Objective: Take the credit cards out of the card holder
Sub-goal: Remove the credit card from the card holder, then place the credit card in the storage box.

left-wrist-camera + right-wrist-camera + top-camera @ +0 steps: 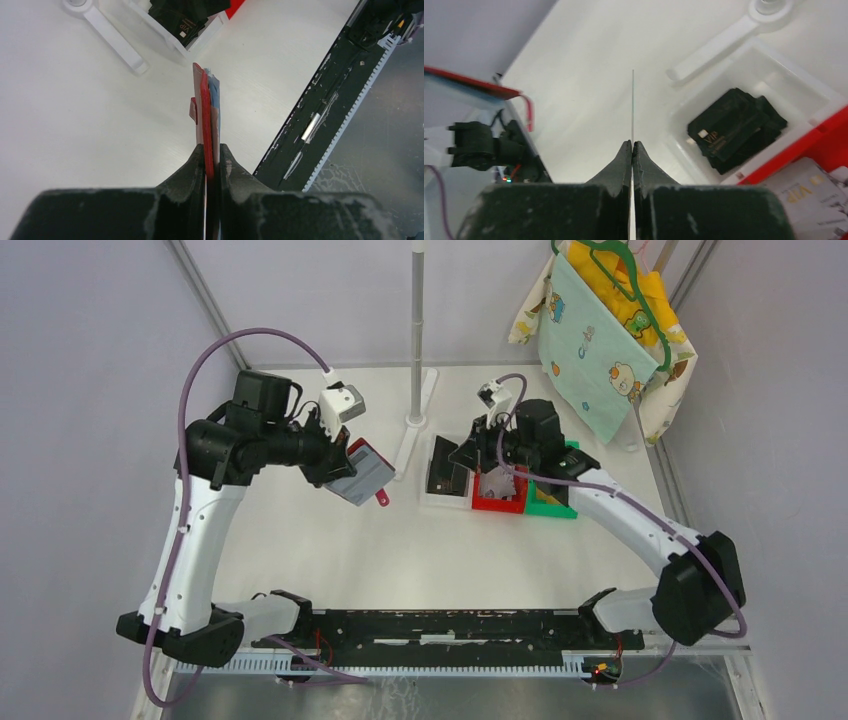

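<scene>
My left gripper (340, 465) is shut on the red card holder (362, 478) and holds it above the table, its grey inner panel facing up. In the left wrist view the card holder (204, 100) is edge-on between the closed jaws of my left gripper (212, 150), with blue and tan credit card edges (215, 95) beside the red. My right gripper (488, 468) is shut on one thin credit card (495, 486) over the white tray. In the right wrist view that card (632, 105) is an edge-on line rising from my right gripper (632, 144).
A white tray (432, 498) holds black cards (734, 127). The red bin (824, 131) holds pale VIP cards (804, 190), and a green bin (552, 504) stands beside it. A white pole stand (417, 340) and a hanging cloth bag (605, 335) are at the back.
</scene>
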Motion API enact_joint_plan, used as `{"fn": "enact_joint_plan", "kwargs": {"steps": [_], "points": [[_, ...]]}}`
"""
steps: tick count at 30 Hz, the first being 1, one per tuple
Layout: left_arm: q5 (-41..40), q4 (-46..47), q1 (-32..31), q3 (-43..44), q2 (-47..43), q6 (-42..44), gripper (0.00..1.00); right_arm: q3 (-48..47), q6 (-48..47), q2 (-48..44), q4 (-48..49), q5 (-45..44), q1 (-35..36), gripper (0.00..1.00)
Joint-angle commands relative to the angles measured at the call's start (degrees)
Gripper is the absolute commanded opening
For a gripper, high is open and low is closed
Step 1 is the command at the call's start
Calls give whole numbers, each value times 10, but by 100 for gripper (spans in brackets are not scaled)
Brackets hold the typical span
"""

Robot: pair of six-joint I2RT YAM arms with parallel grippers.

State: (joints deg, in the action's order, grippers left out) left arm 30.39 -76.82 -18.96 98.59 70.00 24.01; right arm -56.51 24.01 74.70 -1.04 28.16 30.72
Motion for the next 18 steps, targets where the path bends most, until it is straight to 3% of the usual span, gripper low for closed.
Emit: {"fn": "enact_joint_plan", "kwargs": {"steps": [1, 18], "points": [[52, -5, 2, 6, -19, 42, 2, -70, -102, 70, -109, -75, -5, 0], [102, -35, 2, -34, -27, 89, 2, -189, -139, 264, -132, -70, -8, 0]]}}
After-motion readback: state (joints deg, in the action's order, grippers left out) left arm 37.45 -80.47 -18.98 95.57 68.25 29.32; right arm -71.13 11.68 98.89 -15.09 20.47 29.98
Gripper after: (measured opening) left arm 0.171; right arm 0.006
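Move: The pile of black cards in the white tray, where the held black card is bound, lies about 11 cm ahead of the right hand, 2 cm to its left and 20 cm below. The red tray stands level with that pile and 12 cm to its right; the pole's foot is some 13 cm beyond the pile and 7 cm left of it. From the left hand the pile lies roughly 14 cm ahead, 19 cm right and 30 cm down. The black card, still pinched in the right hand's shut fingers, is lowered about 12 cm towards the pile in the white tray while going some 6 cm forward, the drop quick at first and then easing. The right wrist tips the fingers down by over 20 degrees. The left hand keeps its grip on the card holder, drawing it back about 3 cm with a slight clockwise turn. ##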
